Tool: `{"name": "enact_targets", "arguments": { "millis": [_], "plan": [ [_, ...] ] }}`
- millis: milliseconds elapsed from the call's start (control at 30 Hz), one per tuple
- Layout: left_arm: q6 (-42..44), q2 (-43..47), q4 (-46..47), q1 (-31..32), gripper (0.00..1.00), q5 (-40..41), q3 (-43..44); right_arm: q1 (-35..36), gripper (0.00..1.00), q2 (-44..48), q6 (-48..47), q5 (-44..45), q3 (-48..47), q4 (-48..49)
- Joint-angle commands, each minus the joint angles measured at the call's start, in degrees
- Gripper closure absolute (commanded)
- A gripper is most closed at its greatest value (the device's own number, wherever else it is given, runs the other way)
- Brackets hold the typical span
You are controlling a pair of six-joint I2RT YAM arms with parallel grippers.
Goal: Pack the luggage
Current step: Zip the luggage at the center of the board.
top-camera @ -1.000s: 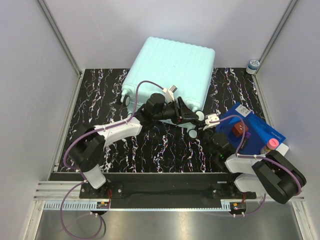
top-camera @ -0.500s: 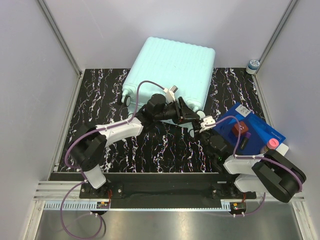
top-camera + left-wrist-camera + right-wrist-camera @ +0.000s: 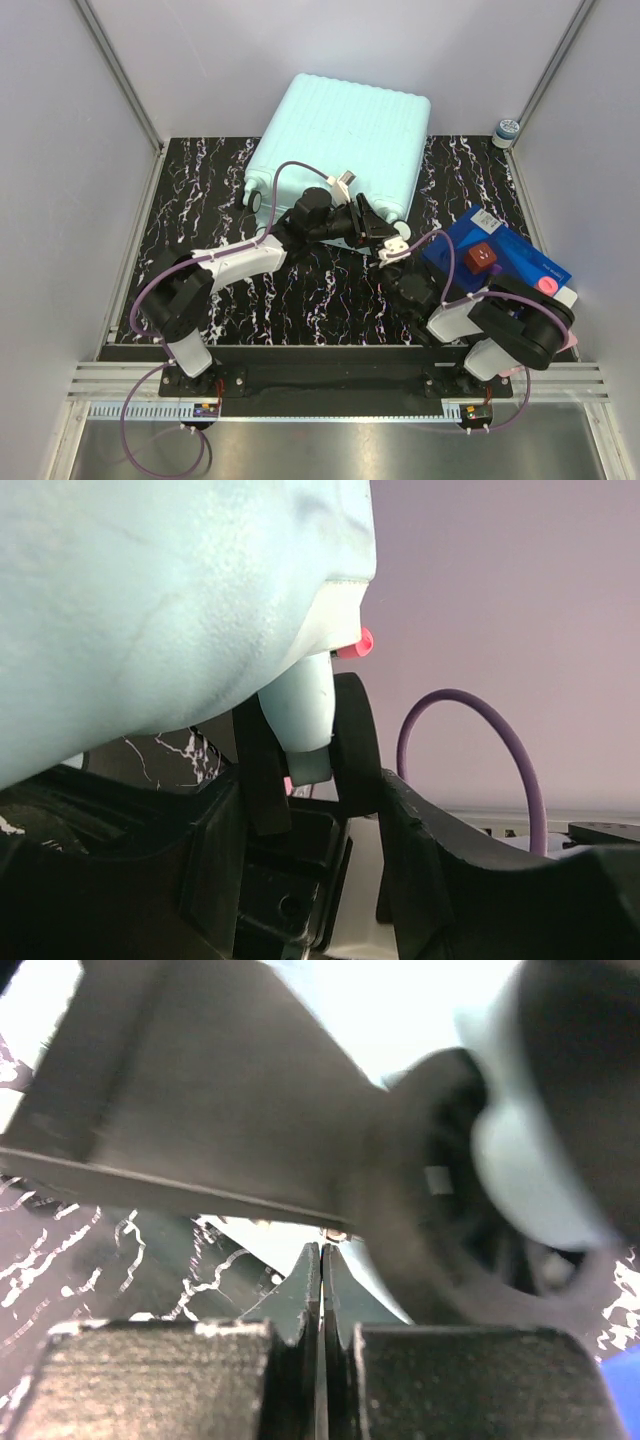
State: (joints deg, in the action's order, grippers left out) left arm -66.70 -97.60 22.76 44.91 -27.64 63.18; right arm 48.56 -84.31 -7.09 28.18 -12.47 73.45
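Observation:
The luggage (image 3: 340, 130), a mint-green ribbed suitcase, lies closed at the back of the table. My left gripper (image 3: 378, 228) is at its near right corner. In the left wrist view the shell (image 3: 150, 600) fills the upper left, and my left gripper (image 3: 312, 780) is shut on a black double wheel (image 3: 355, 740), one finger against each side. My right gripper (image 3: 393, 250) sits just in front of that corner. Its fingers (image 3: 322, 1252) are shut with nothing between them, pointing up under the left gripper's body, with the wheel (image 3: 530, 1160) to their right.
A flat blue box (image 3: 510, 255) lies at the right, with a red block (image 3: 482, 256) on it and a pink-capped item (image 3: 545, 285) at its edge. A small jar (image 3: 507, 130) stands at the back right corner. Grey walls enclose the marbled black table (image 3: 210, 190).
My right arm has swung left from the blue box towards the suitcase's near right wheel and the left gripper. The left arm and the suitcase have not moved.

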Motion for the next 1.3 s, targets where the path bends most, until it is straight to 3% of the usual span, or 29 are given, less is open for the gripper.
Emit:
{"name": "enact_targets", "arguments": {
  "millis": [0, 233, 567, 600, 667, 733, 767, 800, 867, 967, 1033, 1267],
  "plan": [
    [-4.9, 0.6, 17.0, -1.8, 1.0, 1.1, 3.9, 5.6, 1.0, -5.9, -1.3, -7.7, -5.6, 12.9],
    [-6.5, 0.8, 19.3, -1.8, 1.0, 0.7, 2.9, 7.8, 1.0, -10.5, -3.0, -7.0, -9.3, 14.5],
    [-6.7, 0.7, 20.4, -2.1, 1.0, 0.7, 1.8, 9.4, 0.97, -8.0, -2.5, -6.4, -8.5, 13.8],
    [-6.9, 0.7, 20.4, -2.3, 0.96, 0.8, 1.5, 9.5, 0.94, -7.5, -1.5, -6.3, -8.0, 13.7],
    [-7.0, 0.7, 20.4, -2.5, 0.78, 0.8, 0.7, 9.6, 0.8, -5.1, -0.6, -5.8, -5.8, 12.4],
    [-6.9, 0.7, 20.5, -2.6, 0.7, 0.8, 0.0, 9.8, 0.66, -2.8, 0.8, -4.5, -4.3, 10.4],
    [-6.8, 0.7, 20.4, -2.7, 0.58, 0.8, -0.5, 9.9, 0.52, 0.2, 2.5, -4.0, -2.9, 6.9],
    [-6.4, 0.8, 20.0, -2.7, 0.51, 1.1, -0.8, 9.9, 0.48, 1.9, 3.5, -3.8, -2.4, 4.5],
    [-5.5, 1.0, 17.7, -2.7, 0.3, 1.2, -1.0, 9.9, 0.37, 7.5, 6.3, -4.3, -2.4, -6.3],
    [-1.3, 2.7, 11.7, -2.7, 0.09, 2.1, -1.5, 10.0, 0.32, 16.5, 11.7, -6.6, -5.4, -26.9],
    [2.3, 5.2, 8.1, -2.7, 0.01, 4.3, -3.4, 9.9, 0.3, 20.2, 13.8, -7.2, -6.5, -38.7],
    [10.9, 13.6, -1.0, -2.6, 0.01, 9.6, -9.9, 10.0, 0.23, 40.4, 18.1, -7.9, -7.9, -60.8]
  ]
}}
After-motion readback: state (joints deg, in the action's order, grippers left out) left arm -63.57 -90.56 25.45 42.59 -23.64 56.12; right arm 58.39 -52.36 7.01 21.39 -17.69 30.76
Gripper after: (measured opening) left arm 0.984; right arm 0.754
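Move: The zip pull is already between the right hand's shut fingertips, on the suitcase's near end. The wheel pinched by the left hand is some 4 cm right of it and 8 cm above. The wheels at the near left corner lie roughly 28 cm to the right hand's left and 7 cm ahead; the blue tray is about 25 cm to its right and 6 cm back, lower down. From the left hand the zip pull is about 4 cm left and 8 cm below. The zip pull is drawn about 3 cm further left along the near-end seam by the right hand, which pauses, opens its fingers and backs off some 8 cm, rising and turning about 15 degrees counter-clockwise. The left hand keeps pinching the corner wheel as a brace, then opens wide and slides off leftward by about 3 cm. ##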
